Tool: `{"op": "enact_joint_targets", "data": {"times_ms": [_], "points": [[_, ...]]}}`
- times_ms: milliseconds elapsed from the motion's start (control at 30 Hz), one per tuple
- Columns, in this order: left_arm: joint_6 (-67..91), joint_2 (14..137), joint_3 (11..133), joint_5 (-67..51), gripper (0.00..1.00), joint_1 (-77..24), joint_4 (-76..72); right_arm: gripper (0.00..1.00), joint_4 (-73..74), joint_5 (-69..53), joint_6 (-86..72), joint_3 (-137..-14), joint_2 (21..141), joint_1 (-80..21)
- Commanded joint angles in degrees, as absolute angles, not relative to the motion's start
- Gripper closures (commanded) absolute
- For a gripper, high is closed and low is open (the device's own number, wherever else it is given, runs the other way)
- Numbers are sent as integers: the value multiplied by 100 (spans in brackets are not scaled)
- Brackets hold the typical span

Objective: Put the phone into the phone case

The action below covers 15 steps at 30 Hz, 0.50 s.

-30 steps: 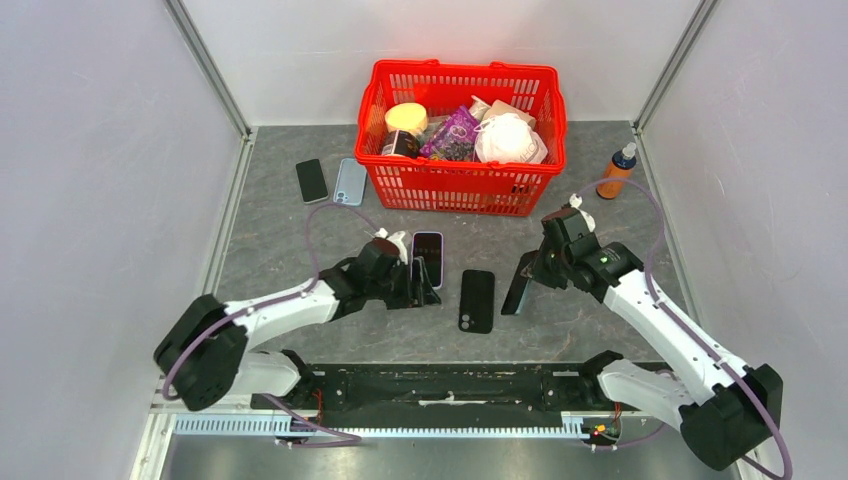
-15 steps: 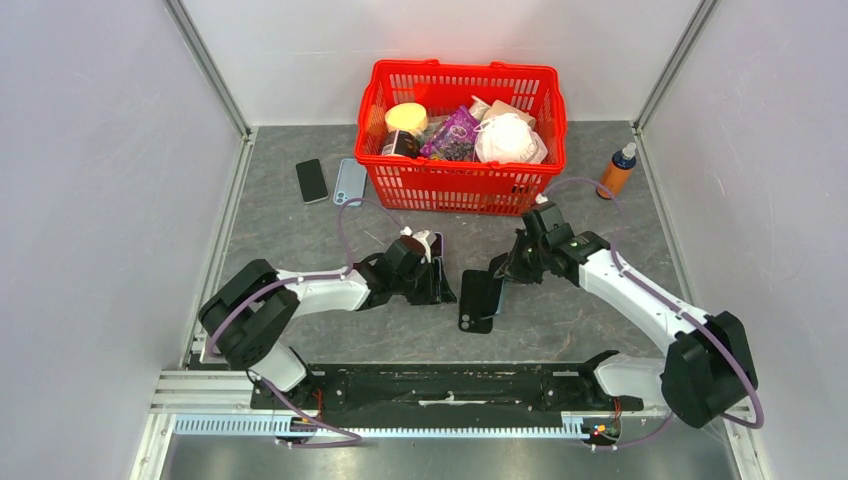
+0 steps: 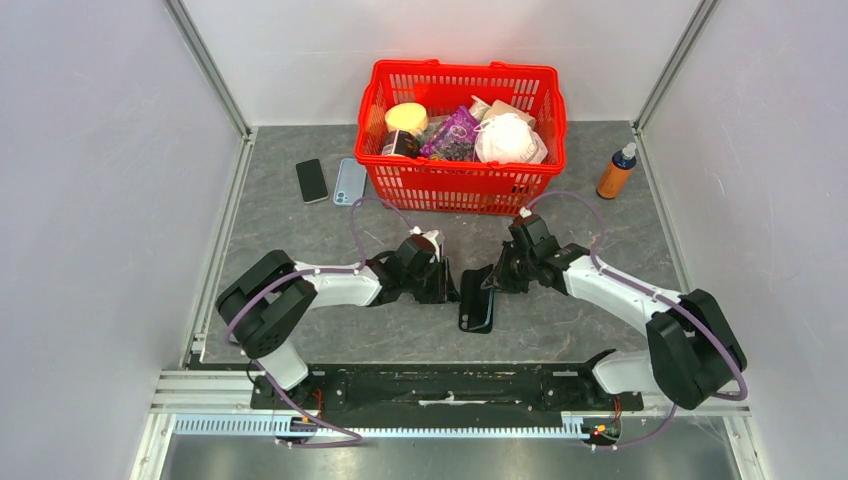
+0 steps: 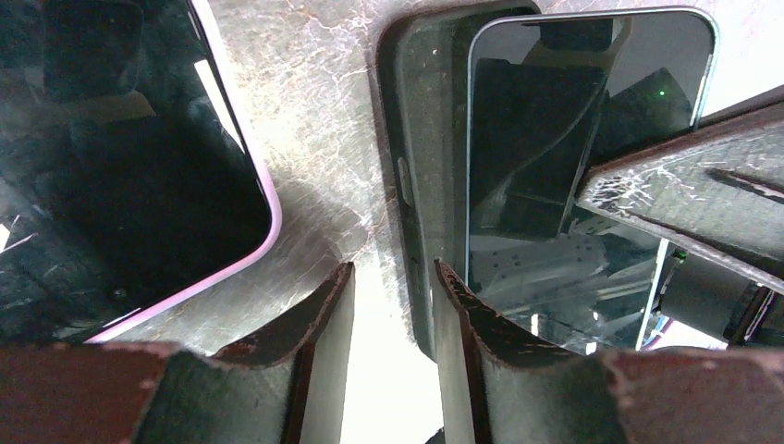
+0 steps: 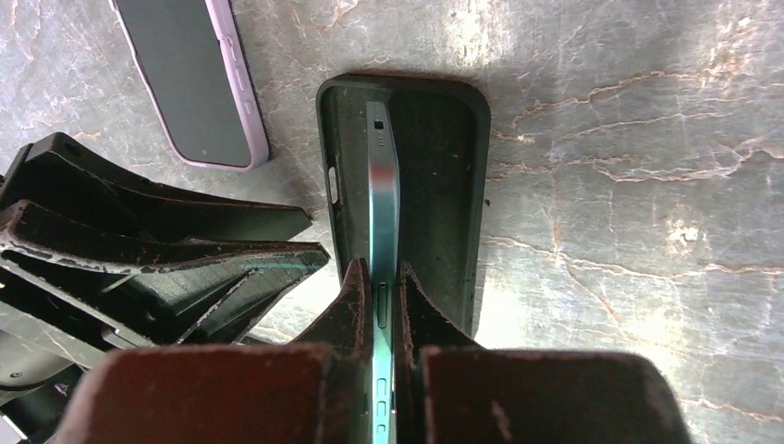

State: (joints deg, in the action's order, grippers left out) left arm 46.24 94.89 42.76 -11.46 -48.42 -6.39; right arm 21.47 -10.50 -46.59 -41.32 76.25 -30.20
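The black phone case (image 3: 474,312) lies open side up on the grey table between the arms. My right gripper (image 5: 381,277) is shut on the teal-edged phone (image 5: 381,176), which stands on its long edge inside the case (image 5: 444,185). In the left wrist view the phone's dark screen (image 4: 555,139) leans over the case (image 4: 425,139). My left gripper (image 4: 393,277) sits at the case's left wall. Its jaws stand apart, one finger (image 4: 453,314) over that wall and a gap on the other side.
A phone in a purple case (image 4: 120,157) lies just left of the left gripper. A red basket (image 3: 460,190) full of goods stands behind. Two more phones (image 3: 312,180) lie at the back left, and an orange bottle (image 3: 617,172) at the back right.
The right gripper carried the phone left and down into the case. The left gripper moved right to the case's edge and its jaws narrowed.
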Motion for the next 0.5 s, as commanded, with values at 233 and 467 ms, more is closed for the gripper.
{"op": "enact_joint_targets", "data": {"times_ms": [233, 467], "points": [[4641, 9795, 4666, -1017, 70, -5026, -733, 100, 921, -1554, -4794, -3734, 7943, -3044], [4626, 9879, 4796, -984, 80, -5071, -621, 100, 724, -1719, -4753, -3653, 8287, -3049]]}}
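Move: The open black phone case lies with its middle about 5 cm to the left hand's right, 1 cm back and 2 cm below; its left rim is almost under those fingertips. From the right hand the case's middle is some 2 cm left, 3 cm back and 5 cm down. The purple-edged phone sits about 7 cm left and 8 cm ahead of the left hand, or 14 cm left and 6 cm ahead of the right hand. Keep the right gripper pinched on the leaning phone's edge and lower it about 1.5 cm into the case while carrying it some 2 cm left, tipping the hand a little so the phone's lower long edge goes to the case's left wall. Bring the left gripper about 1 cm right and slightly down onto that rim, closing its fingers to about half their gap. ##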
